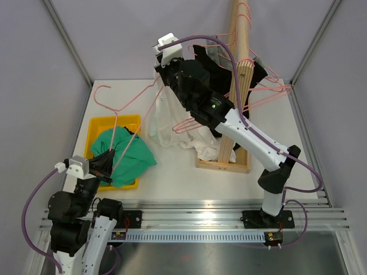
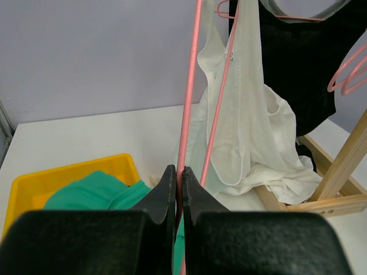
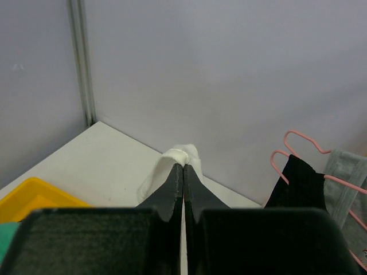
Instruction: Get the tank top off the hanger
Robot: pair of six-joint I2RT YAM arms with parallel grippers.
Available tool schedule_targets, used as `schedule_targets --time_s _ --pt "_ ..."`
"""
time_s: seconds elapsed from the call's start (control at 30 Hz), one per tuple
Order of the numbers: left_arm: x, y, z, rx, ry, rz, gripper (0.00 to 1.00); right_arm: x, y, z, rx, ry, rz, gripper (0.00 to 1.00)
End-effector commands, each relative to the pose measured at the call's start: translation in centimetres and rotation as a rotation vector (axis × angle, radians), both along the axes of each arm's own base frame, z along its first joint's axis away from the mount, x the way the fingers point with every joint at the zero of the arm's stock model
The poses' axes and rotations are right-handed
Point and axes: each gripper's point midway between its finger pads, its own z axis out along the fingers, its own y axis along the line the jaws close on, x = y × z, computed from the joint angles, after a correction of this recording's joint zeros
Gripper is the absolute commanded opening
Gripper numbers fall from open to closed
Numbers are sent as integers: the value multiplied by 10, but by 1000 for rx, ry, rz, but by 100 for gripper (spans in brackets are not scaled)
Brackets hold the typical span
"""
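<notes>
A white tank top (image 1: 166, 123) hangs on a pink wire hanger (image 1: 135, 99), and its lower part is bunched on the table against the wooden rack. My left gripper (image 1: 109, 159) is shut on one wire of the hanger (image 2: 189, 103), high over the yellow bin. From that wrist the tank top (image 2: 243, 114) drapes over the hanger's second wire. My right gripper (image 1: 163, 77) is raised at the top of the garment. It is shut on a fold of the white fabric (image 3: 188, 153), which bulges just past its tips (image 3: 183, 167).
A yellow bin (image 1: 97, 127) at the left holds a green garment (image 1: 129, 157). A wooden rack (image 1: 238, 86) stands at the back right. It carries a black garment (image 1: 215, 66), a grey one (image 3: 345, 172) and more pink hangers (image 1: 269, 91). Grey walls close in the table.
</notes>
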Motion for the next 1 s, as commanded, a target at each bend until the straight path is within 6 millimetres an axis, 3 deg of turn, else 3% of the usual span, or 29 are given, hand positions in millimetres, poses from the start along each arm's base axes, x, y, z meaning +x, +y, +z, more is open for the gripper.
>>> schedule_targets --time_s 0.0,0.17,0.4,0.47,0.5,0.53,0.6,0.63,0.67,0.83,0.97 --pt "-57 6 39 -12 -232 -26 0 16 -24 15 28 -19 -75 0" --pt "-67 12 51 -13 -263 -2 0 33 -44 7 20 3 -133 0" --pt "-79 25 66 -20 -312 60 0 30 -46 -7 10 38 -124 0" --pt "-76 30 71 -27 -331 91 0 23 -50 -9 30 55 -105 0" --pt "-74 31 69 -30 -326 101 0 23 -44 -20 23 74 -89 0" --pt "-74 34 73 -31 -344 119 0 16 -49 -14 42 71 -74 0" --pt "-71 43 79 -46 -363 169 0 7 -45 -29 35 95 -53 0" --pt "-66 42 83 -37 -375 174 0 -6 -43 -23 44 86 -39 0" --pt "-62 48 86 -44 -375 206 0 -12 -41 -34 20 90 -47 0" --pt "-41 44 94 -51 -377 209 0 -53 -27 -39 15 89 5 0" --pt "-34 41 95 -51 -374 200 0 -54 -29 -51 -1 112 -6 0"
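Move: From the left gripper, which already holds the bare side of the pink hanger, the middle of the white tank top lies about 15 cm ahead, 17 cm right and 8 cm lower. The yellow box is some 8 cm ahead, 6 cm left, 30 cm down. The right gripper already pinches the white top's upper end; from there the box lies about 15 cm back, 18 cm left, 47 cm below, and the black tank top level ahead, 16 cm right, 15 cm lower. Draw the left gripper back about 3 cm, then lift it some 6 cm and ease it left, tipping the fingers up, so the hanger pulls away from the white top. Keep the right fingers shut on the cloth: reach slightly farther forward and right, then sink about 9 cm and swing back towards the robot, tipping a little downward. ##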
